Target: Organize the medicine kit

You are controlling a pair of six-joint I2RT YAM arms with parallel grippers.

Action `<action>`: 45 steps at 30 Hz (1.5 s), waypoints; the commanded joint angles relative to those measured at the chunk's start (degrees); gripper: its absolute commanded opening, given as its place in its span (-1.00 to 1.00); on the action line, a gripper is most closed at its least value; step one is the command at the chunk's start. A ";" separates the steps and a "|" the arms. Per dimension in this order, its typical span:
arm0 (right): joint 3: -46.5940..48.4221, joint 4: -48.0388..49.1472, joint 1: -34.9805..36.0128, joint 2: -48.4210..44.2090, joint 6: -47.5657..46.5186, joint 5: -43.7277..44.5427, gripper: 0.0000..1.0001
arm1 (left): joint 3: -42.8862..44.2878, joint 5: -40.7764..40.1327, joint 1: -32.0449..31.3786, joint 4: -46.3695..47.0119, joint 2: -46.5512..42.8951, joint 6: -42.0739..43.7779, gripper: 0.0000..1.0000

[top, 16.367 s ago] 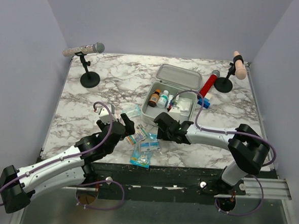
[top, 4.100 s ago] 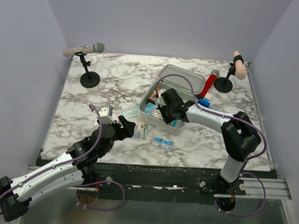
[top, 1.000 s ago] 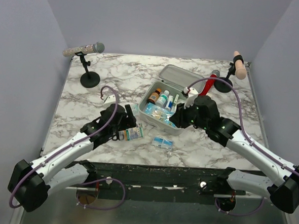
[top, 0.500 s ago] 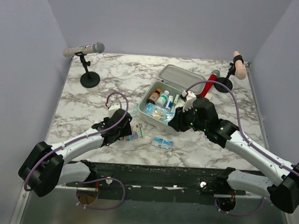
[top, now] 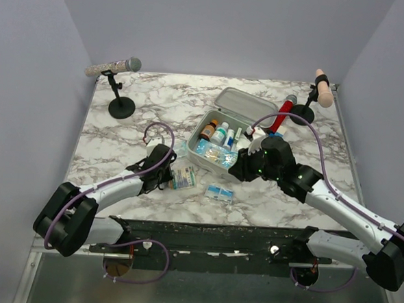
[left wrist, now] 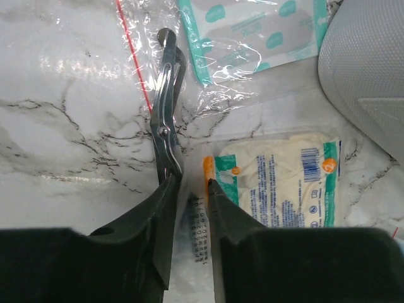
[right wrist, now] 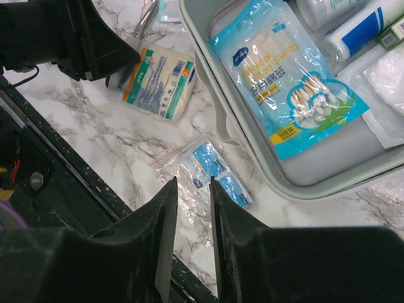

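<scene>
The medicine kit (top: pixel 245 102) lies open mid-table, its grey tray rim (right wrist: pixel 227 120) also in the right wrist view. Inside are small bottles (top: pixel 214 132) and a blue cotton-swab bag (right wrist: pixel 287 76). A cream gauze packet (left wrist: pixel 284 183) lies left of the kit beside steel scissors (left wrist: pixel 165 107). My left gripper (left wrist: pixel 189 182) is down on the table, its jaws narrowed around the packet's clear sealed end; whether they pinch it does not show. My right gripper (right wrist: pixel 190 183) hovers partly open and empty above a blue sachet bag (right wrist: pixel 227 180) in front of the kit.
A clear bag of plasters (left wrist: pixel 252 31) lies beyond the scissors. Microphone stands are at the back left (top: pixel 121 107) and back right (top: pixel 301 115), with a red cylinder (top: pixel 280 115) beside the kit's lid. The table's black front edge (right wrist: pixel 57 189) is close to the sachet.
My left gripper has come down beside the scissors onto the gauze packet's end and its jaws have drawn much closer together. The right arm has risen and its jaws have narrowed.
</scene>
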 commanded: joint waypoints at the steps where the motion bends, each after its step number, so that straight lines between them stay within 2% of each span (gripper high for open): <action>1: -0.80 0.53 0.08 -0.89 -0.51 -0.04 -0.29 | -1.63 4.05 0.37 4.02 -0.16 0.09 -0.48; 5: -0.97 0.53 0.08 -0.89 -0.60 0.05 -0.30 | -1.90 4.40 0.37 4.29 0.28 0.27 -0.67; 9: -1.15 0.62 0.08 -1.07 -0.60 0.23 -0.30 | -2.77 4.58 0.37 4.82 -0.42 -0.17 -1.00; 14: -0.80 0.27 0.08 -0.89 -0.51 0.23 -0.30 | -3.83 4.75 0.37 4.29 -5.42 -1.40 -1.00; 18: -0.01 -0.43 0.08 -1.16 -0.60 0.67 -0.30 | -3.39 4.75 0.37 1.05 -14.28 -3.51 -1.00; 27: 2.10 -1.75 0.08 -0.80 -1.13 2.25 -0.31 | 1.87 8.36 0.28 -3.35 -27.39 -2.36 -1.00; 30: 3.07 -2.45 0.08 -1.77 -1.22 3.04 -0.31 | 6.00 6.09 0.28 -4.93 -29.77 -1.93 -1.00; 33: 3.86 -2.81 0.08 -2.65 -1.48 3.48 -0.31 | 11.01 2.74 0.37 -7.74 -29.78 1.22 -1.00; 36: 4.56 -3.51 0.08 -3.18 -2.01 4.62 -0.31 | 15.05 3.17 0.28 -7.84 -28.55 2.90 -1.00; 45: 4.21 -4.92 0.08 -6.07 -1.83 6.20 -0.31 | 20.86 19.23 0.02 6.47 -16.08 0.27 -1.00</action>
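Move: The beige gauze pack's middle lies about 4 cm to the right of the left fingertips and about 1 cm below them, the fingers already straddling its clear left edge. The scissors lie around 3 cm ahead and 1 cm left, the small green-printed packet 10 cm ahead and 2 cm right, the open kit box about 14 cm ahead and 15 cm right. From the right hand the gauze pack is roughly 15 cm left, 4 cm ahead and 15 cm below. Low over the table, the left hand eases about 1 cm right while its half-open fingers shut, pinching the gauze pack's clear left edge. Straight up from there by some 26 cm, veering right and a little forward at the end, as the wrist tips the fingers up from steeply down to nearly level and its left side drops. Late on, the empty right hand rises slightly. ##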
